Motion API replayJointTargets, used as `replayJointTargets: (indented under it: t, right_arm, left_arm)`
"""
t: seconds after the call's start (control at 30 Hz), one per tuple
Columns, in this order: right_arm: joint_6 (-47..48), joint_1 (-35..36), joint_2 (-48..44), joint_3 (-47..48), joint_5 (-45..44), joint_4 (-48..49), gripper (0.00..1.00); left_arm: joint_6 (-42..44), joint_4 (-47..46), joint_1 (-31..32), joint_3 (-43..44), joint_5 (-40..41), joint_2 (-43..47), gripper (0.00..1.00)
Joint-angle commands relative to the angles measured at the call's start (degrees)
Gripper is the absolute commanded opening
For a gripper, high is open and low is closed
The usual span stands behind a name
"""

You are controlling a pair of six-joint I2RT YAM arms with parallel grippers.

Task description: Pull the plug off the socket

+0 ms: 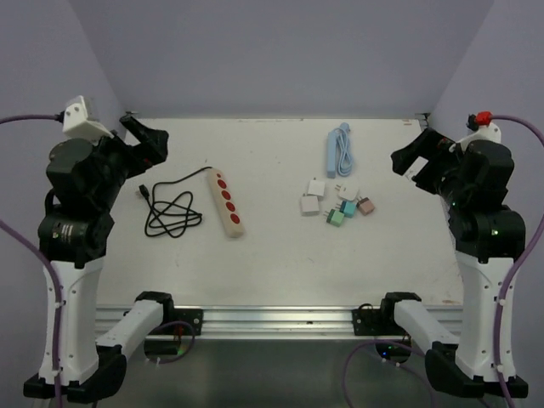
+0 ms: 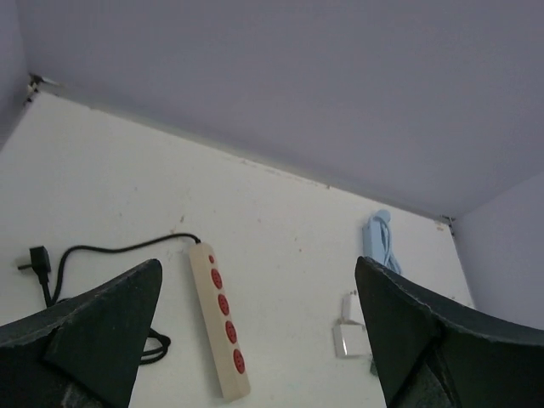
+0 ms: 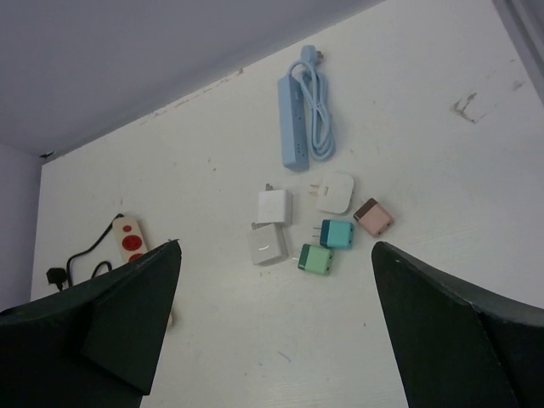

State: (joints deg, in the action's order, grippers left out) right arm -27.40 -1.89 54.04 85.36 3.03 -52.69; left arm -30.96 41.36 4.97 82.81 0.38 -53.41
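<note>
A beige power strip [image 1: 228, 202] with red sockets lies left of centre, its black cable [image 1: 170, 212] coiled to its left. I see no plug in any of its sockets. It also shows in the left wrist view [image 2: 223, 319] and at the left edge of the right wrist view [image 3: 129, 240]. A light blue power strip [image 1: 331, 153] with its coiled cord lies at the back right. My left gripper [image 1: 144, 140] is open and empty, raised over the table's left edge. My right gripper [image 1: 416, 159] is open and empty, raised over the right edge.
Several loose adapters lie right of centre: two white cubes [image 3: 274, 206] [image 3: 268, 243], a flat white one [image 3: 333, 192], a teal one [image 3: 337, 233], a green one [image 3: 316, 259] and a pink one [image 3: 373, 216]. Purple walls enclose the white table [image 1: 280, 263].
</note>
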Motion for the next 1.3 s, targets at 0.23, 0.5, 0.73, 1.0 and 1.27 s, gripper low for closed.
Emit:
replayJointTargets:
  t: [0.23, 0.5, 0.73, 1.0, 1.27]
  right_arm:
    - [7.35, 10.06, -4.28, 16.33, -23.50, -8.05, 0.99]
    - [11.66, 12.96, -16.94, 6.94, -28.25, -1.64, 0.99]
    - [13.60, 13.32, -26.08, -0.98, -28.51, 3.11, 0.99]
    - [14.83, 13.58, -29.43, -3.53, -29.22, 5.49, 0.99]
    - [15.18, 14.46, -29.43, -4.33, -29.92, 6.72, 0.99]
  left_arm:
    - [6.17, 12.25, 1.62, 14.49, 18.07, 5.68, 1.00]
    - [7.49, 13.39, 3.64, 13.61, 21.68, 9.99, 1.00]
    - [6.88, 13.92, 4.26, 13.08, 21.76, 11.83, 1.00]
    - [5.65, 13.92, 4.26, 12.21, 24.05, 13.15, 0.99]
    - [4.42, 14.36, 4.34, 9.57, 27.21, 15.44, 1.00]
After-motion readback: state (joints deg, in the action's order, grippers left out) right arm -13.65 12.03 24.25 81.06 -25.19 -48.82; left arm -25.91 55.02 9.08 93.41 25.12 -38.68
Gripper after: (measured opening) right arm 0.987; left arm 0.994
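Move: The bare beige socket strip lies about 10 cm ahead of the open left gripper, 10 cm to its right and 39 cm below, with the coiled black cord some 7 cm ahead and 4 cm left of that gripper. From the right gripper the same strip is roughly 12 cm ahead and 43 cm left; the teal plug is about 11 cm ahead and 6 left, the pink plug 11 ahead and 1 left, the blue strip 30 ahead and 10 left, all some 37 cm below. Draw both empty grippers back from the table towards their own sides, fingers kept wide open and touching nothing. Bring the left one back about 12 cm, rising early and veering left, while it swings counter-clockwise and tips up a little. Pull the right one back about 15 cm, up and slightly right, easing down a bit after its peak, fingers tipping up some 25 degrees and turning clockwise. ##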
